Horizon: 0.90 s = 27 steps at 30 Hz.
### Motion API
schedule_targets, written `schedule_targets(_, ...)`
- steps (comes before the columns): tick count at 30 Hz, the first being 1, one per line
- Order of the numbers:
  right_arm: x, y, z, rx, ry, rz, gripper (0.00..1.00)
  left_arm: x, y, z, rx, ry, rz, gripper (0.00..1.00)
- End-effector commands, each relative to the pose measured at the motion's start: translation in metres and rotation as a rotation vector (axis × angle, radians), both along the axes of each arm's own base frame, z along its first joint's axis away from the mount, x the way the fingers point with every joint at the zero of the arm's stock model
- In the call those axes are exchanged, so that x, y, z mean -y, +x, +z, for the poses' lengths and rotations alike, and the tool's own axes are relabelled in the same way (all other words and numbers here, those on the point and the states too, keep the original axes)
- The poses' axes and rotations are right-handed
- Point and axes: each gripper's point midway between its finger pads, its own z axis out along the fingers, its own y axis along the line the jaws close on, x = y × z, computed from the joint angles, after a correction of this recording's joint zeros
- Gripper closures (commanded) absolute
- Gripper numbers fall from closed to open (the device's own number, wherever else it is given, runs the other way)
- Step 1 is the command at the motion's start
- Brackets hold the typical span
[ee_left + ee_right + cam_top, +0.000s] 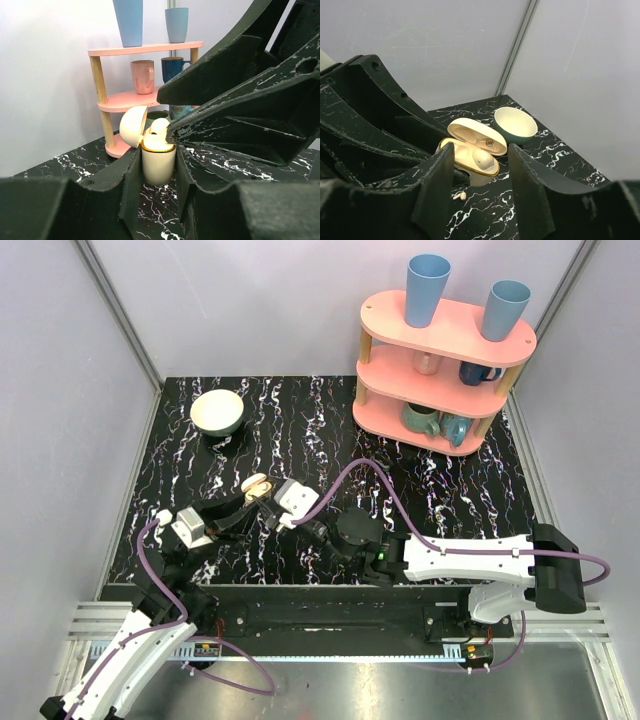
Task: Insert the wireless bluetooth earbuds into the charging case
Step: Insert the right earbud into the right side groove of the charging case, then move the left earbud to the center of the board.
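The charging case [158,165] is held upright above the table with its lid [132,126] swung open, and my left gripper [156,175] is shut on its body. One cream earbud [483,158] sits in a socket of the open case [470,155]. A tiny white piece [460,196] lies on the table just in front of the case; I cannot tell whether it is the other earbud. My right gripper [480,187] is open right in front of the case, with nothing between its fingers. From above, the case [258,484] lies between the left gripper [252,504] and the right gripper [274,510].
A cream bowl [516,122] stands behind the case, at the back left [218,412] from above. A pink three-tier shelf [445,360] with blue cups and mugs stands at the back right. The right arm's cable [350,475] arcs over the table's middle.
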Motion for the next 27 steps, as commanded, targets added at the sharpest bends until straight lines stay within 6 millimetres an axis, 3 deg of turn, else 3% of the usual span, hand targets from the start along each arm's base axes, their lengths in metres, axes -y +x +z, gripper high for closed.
schedule_targets(1, 0.008, -0.004, 0.013, 0.002, 0.04, -0.003, 0.42, -0.009, -0.008, 0.03, 0.092, -0.073, 0.014, 1.0)
schedule_targets(4, 0.012, -0.009, 0.037, 0.013, 0.084, 0.02, 0.25, -0.009, -0.008, 0.03, 0.093, -0.069, 0.018, 1.0)
schedule_targets(9, 0.025, -0.012, 0.084, -0.005, 0.198, 0.025, 0.22, -0.01, -0.008, 0.032, 0.096, -0.064, 0.025, 1.0)
schedule_targets(13, 0.038, -0.014, 0.101, -0.001, 0.267, 0.031, 0.2, -0.009, -0.007, 0.031, 0.095, -0.06, 0.025, 1.0)
schedule_targets(17, 0.063, 0.006, 0.114, -0.085, 0.341, -0.115, 0.17, -0.011, -0.009, 0.033, 0.109, -0.057, 0.031, 1.0)
schedule_targets(20, 0.084, 0.027, 0.11, -0.144, 0.393, -0.249, 0.17, -0.014, -0.011, 0.039, 0.129, -0.044, 0.041, 1.0)
schedule_targets(23, 0.104, 0.06, 0.094, -0.235, 0.414, -0.348, 0.16, -0.015, -0.014, 0.041, 0.133, -0.017, 0.046, 1.0)
schedule_targets(24, 0.109, 0.067, 0.08, -0.339, 0.441, -0.344, 0.16, -0.016, -0.014, 0.041, 0.151, 0.006, 0.06, 1.0)
schedule_targets(25, 0.124, 0.089, 0.072, -0.383, 0.464, -0.388, 0.16, -0.017, -0.015, 0.04, 0.149, 0.018, 0.062, 1.0)
schedule_targets(27, 0.13, 0.103, 0.046, -0.524, 0.497, -0.367, 0.16, -0.021, -0.017, 0.042, 0.168, 0.025, 0.08, 1.0)
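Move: My right hand is at the open charging case, whose middle is 1 or 2 cm to its left and about 2 cm below it; the earbud already sits in the case. The loose earbud lies on the table some 15 cm ahead, 6 cm left and 24 cm down, and the bowl about 45 cm ahead and 17 cm left. From my left hand, which grips the case, the loose earbud is roughly 15 cm ahead and 5 cm left. I spread my right fingers from half open to nearly wide and lift the hand about 8 cm clear of the charging case. The lift bends into a quickening sweep, some 9 cm to my right and finally 7 cm forward while sinking a little, the wrist turning roughly 20 degrees clockwise and its left side rising. My left hand keeps its grip on the case, almost still. ##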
